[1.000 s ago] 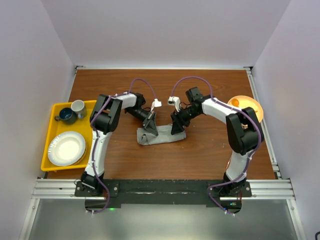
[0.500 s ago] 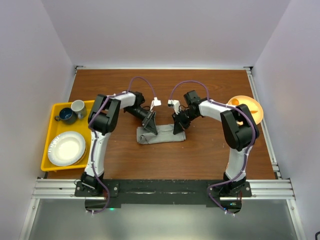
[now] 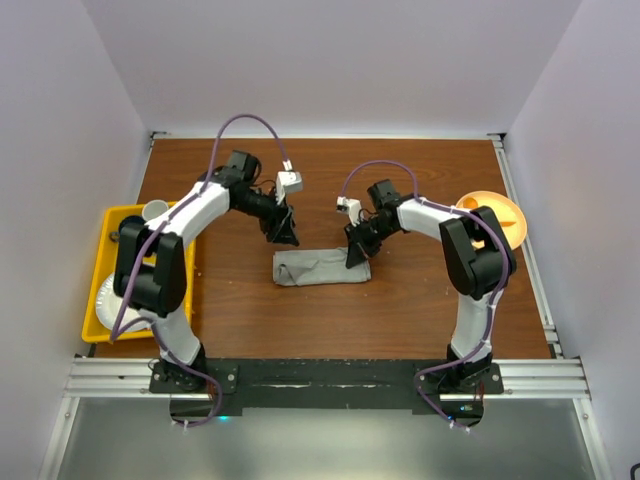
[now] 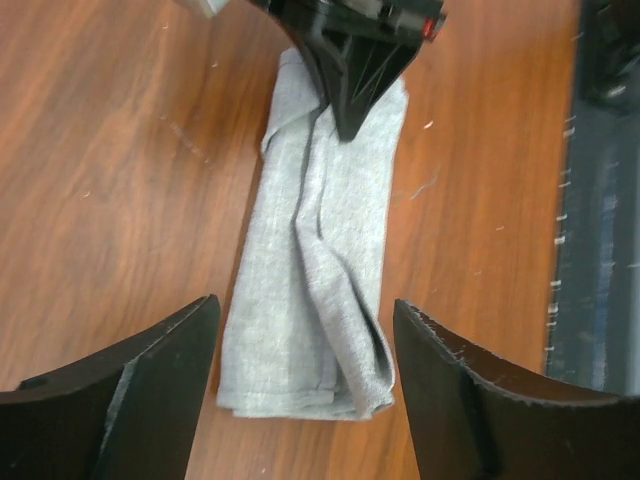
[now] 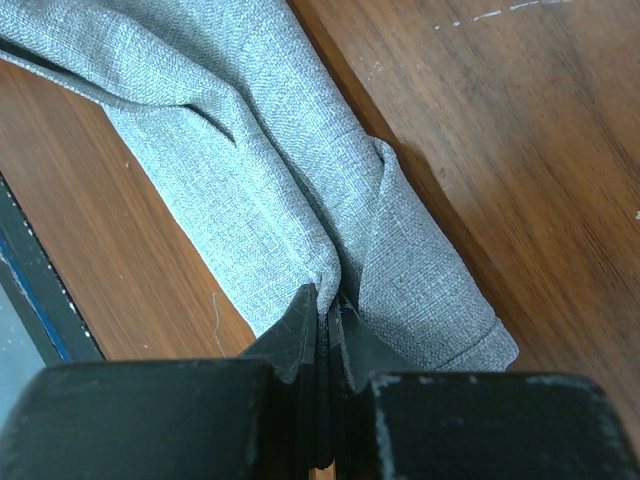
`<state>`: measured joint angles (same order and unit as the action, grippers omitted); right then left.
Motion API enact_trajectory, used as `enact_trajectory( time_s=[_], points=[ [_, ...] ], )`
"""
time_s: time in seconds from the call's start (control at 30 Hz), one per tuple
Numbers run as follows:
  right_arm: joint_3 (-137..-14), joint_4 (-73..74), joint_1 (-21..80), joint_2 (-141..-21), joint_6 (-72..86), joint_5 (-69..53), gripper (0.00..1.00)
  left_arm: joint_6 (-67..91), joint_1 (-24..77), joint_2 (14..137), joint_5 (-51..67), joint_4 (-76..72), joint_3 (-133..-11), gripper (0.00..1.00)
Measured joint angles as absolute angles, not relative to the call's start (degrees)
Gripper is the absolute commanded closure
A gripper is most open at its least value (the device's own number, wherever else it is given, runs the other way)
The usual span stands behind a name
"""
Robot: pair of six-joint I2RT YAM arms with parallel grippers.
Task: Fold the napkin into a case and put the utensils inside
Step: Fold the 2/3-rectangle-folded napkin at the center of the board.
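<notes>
The napkin (image 3: 322, 268) lies on the brown table as a narrow, layered grey strip, its long side running left to right. My left gripper (image 3: 283, 232) hangs open just behind the strip's left end. In the left wrist view its jaws (image 4: 303, 305) stand wide apart above the napkin (image 4: 320, 260) without touching it. My right gripper (image 3: 356, 255) is shut on a pinched ridge of cloth at the strip's right end. The right wrist view shows the napkin (image 5: 250, 150) bunching up between the closed jaws (image 5: 328, 300). The utensils are on the orange plate, partly hidden by the right arm.
A yellow tray (image 3: 95, 320) at the left edge holds a white plate (image 3: 108, 298) and a grey cup (image 3: 156, 209). An orange plate (image 3: 500, 212) sits at the right, partly behind the right arm. The black base rail runs along the near edge.
My left gripper opened, let go of the napkin's left end and pulled back from it, its arm swinging left. My right gripper shut on the right end and stays there.
</notes>
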<state>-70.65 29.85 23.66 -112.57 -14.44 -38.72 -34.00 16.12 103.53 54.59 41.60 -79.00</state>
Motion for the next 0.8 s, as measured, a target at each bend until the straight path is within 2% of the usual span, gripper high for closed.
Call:
enact_trajectory(
  time_s=[0.37,0.47,0.57,0.6,0.67,0.7,0.8],
  points=[
    [-71.3,30.1,23.6,-113.1,-13.3,-39.0,1.00,-38.9,26.0,98.8,38.6,31.1,-63.2,0.33],
    [-71.2,30.1,23.6,-113.1,-13.3,-39.0,1.00,-39.8,28.3,98.8,36.4,29.9,-61.8,0.43],
    [-71.1,30.1,23.6,-113.1,-13.3,-39.0,1.00,-40.2,28.6,99.2,35.1,28.9,-61.6,0.63],
    [-71.1,30.0,23.6,-113.1,-13.3,-39.1,1.00,-40.2,28.5,99.5,34.8,28.7,-61.6,0.74],
    [-70.8,29.8,23.6,-113.0,-13.3,-39.1,1.00,-40.3,28.5,99.7,34.5,28.6,-61.5,0.84],
    [-70.7,29.7,23.6,-112.8,-13.3,-39.1,1.00,-40.6,28.5,99.7,34.6,28.6,-61.3,0.92],
    [-69.8,29.1,23.6,-112.2,-13.5,-39.2,1.00,-41.4,28.5,99.7,36.0,29.1,-60.7,1.00]
  ],
)
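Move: The napkin's flap edge, at its left end, lies about 6 cm back of the left hand, 1 cm to its right and some 10 cm below. The napkin's middle is 7 cm to the left hand's right, 6 cm back and 11 cm down. The right hand, already pinching the same edge, sits about 15 cm to the left hand's right and 3 cm back; from the right hand, the edge's left end is about 14 cm left and 3 cm back. The left fingers close on the raised flap edge near the napkin's left end and pinch it between their tips, after the hand drops about 9 cm and comes back towards the robot some 5 cm from open air. They tip more steeply downward on the way, roughly 15 degrees. The right hand stays put, still pinching the same edge farther right. ##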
